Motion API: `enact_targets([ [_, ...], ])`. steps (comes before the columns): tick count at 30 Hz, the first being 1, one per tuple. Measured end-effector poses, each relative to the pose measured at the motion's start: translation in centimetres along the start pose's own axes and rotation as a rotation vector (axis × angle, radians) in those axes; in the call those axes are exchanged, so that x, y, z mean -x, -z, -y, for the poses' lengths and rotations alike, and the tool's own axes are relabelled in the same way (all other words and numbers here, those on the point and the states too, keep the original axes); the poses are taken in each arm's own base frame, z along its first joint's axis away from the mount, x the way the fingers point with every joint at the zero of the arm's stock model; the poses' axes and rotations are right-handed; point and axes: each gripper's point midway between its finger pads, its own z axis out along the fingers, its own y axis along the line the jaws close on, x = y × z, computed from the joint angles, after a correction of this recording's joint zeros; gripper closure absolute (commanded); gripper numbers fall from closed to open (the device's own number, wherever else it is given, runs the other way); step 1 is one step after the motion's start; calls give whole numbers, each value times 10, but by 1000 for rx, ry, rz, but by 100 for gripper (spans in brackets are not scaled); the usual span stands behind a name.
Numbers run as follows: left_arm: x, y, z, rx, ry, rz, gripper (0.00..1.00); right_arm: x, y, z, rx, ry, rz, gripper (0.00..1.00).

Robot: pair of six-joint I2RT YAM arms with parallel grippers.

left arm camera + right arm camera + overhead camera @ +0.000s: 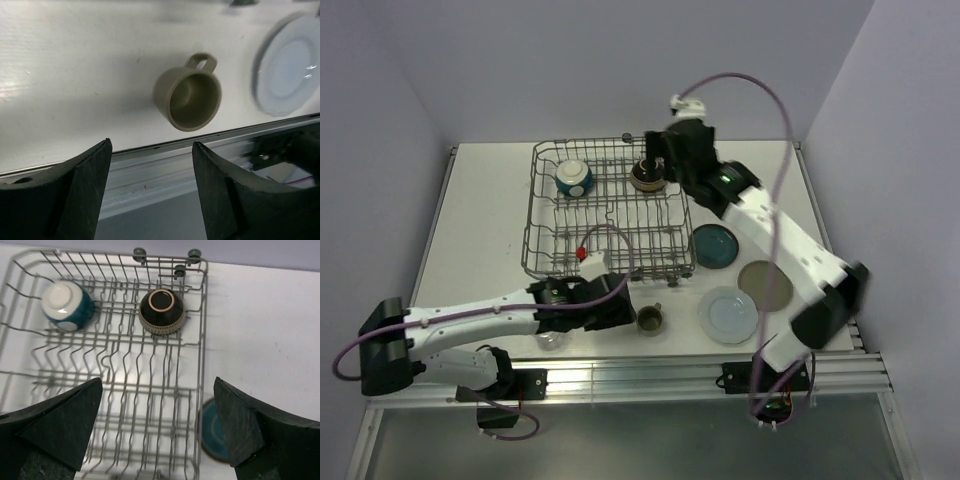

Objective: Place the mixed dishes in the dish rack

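Observation:
The dish rack (532, 215) stands mid-table. Two of the mixed dishes rest inside at its far end: a teal bowl (573, 178) (67, 305) and a dark brown bowl (648, 180) (161, 311). My right gripper (658, 158) (159, 382) hovers open over the rack (202, 340), apart from the dark bowl. My left gripper (628, 308) (150, 145) is open and empty near the table's front edge. An olive-grey mug (651, 320) (188, 98) stands just beyond its fingers, untouched. A clear glass (552, 340) sits under the left arm.
Three plates lie right of the rack: teal (716, 246) (212, 432), beige (765, 284) and pale-blue (728, 314) (290, 70). The metal rail of the table's front edge (165, 165) runs just below the left fingers. Walls close in the table on three sides.

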Motion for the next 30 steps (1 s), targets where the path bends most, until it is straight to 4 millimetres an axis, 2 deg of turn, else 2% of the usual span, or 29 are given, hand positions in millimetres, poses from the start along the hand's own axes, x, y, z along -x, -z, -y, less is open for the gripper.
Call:
enact_targets([
  [3,-26,-16,0,58,-51,-39,30,6,72,27,54,-128,78,0],
  [5,-39,-24,4,85,-75,-53,30,-3,109,43,89,-193,112,0],
  [9,-51,-35,13,111,-74,-55,30,-34,155,64,142,-272,128,0],
  [15,-54,-47,8,161,-54,-43,30,-75,175,80,144,-293,80,0],
  [19,-52,-55,14,185,-56,-30,33,-85,184,86,154,-304,77,0],
  [24,-55,-67,15,208,-57,-30,45,-89,202,94,171,-330,98,0],
  [27,-56,-72,12,224,-55,-30,57,-91,208,97,176,-339,108,0],
  [28,-55,-73,11,227,-54,-29,68,-94,208,98,175,-339,106,0],
  [30,-54,-73,11,229,-50,-27,81,-99,208,99,173,-338,94,0],
])
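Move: The mug stands about 9 cm to the right of the open left hand, roughly level with it in reach and some 10 cm lower, its handle pointing outward; the white plate is about 18 cm farther right, beyond the mug. The glass stands some 16 cm left of that hand and 3 cm nearer, and the dish rack's middle lies about 25 cm straight ahead. From the right hand, the mug is roughly 30 cm back, 9 cm left and 28 cm down. The left hand sinks about 7 cm while sliding some 5 cm right to the mug, drawing back a little at first and then edging outward again, its left side rolling up slightly; late on, its fingers close over the mug's left wall, one inside the rim and one outside, and begin to pinch it. Meanwhile the empty right hand, still wide open, sweeps fast away from the black bowl in the rack, back about 22 cm and some 12 cm right, rolling its left side up roughly 20 degrees and slowing high above the table. ##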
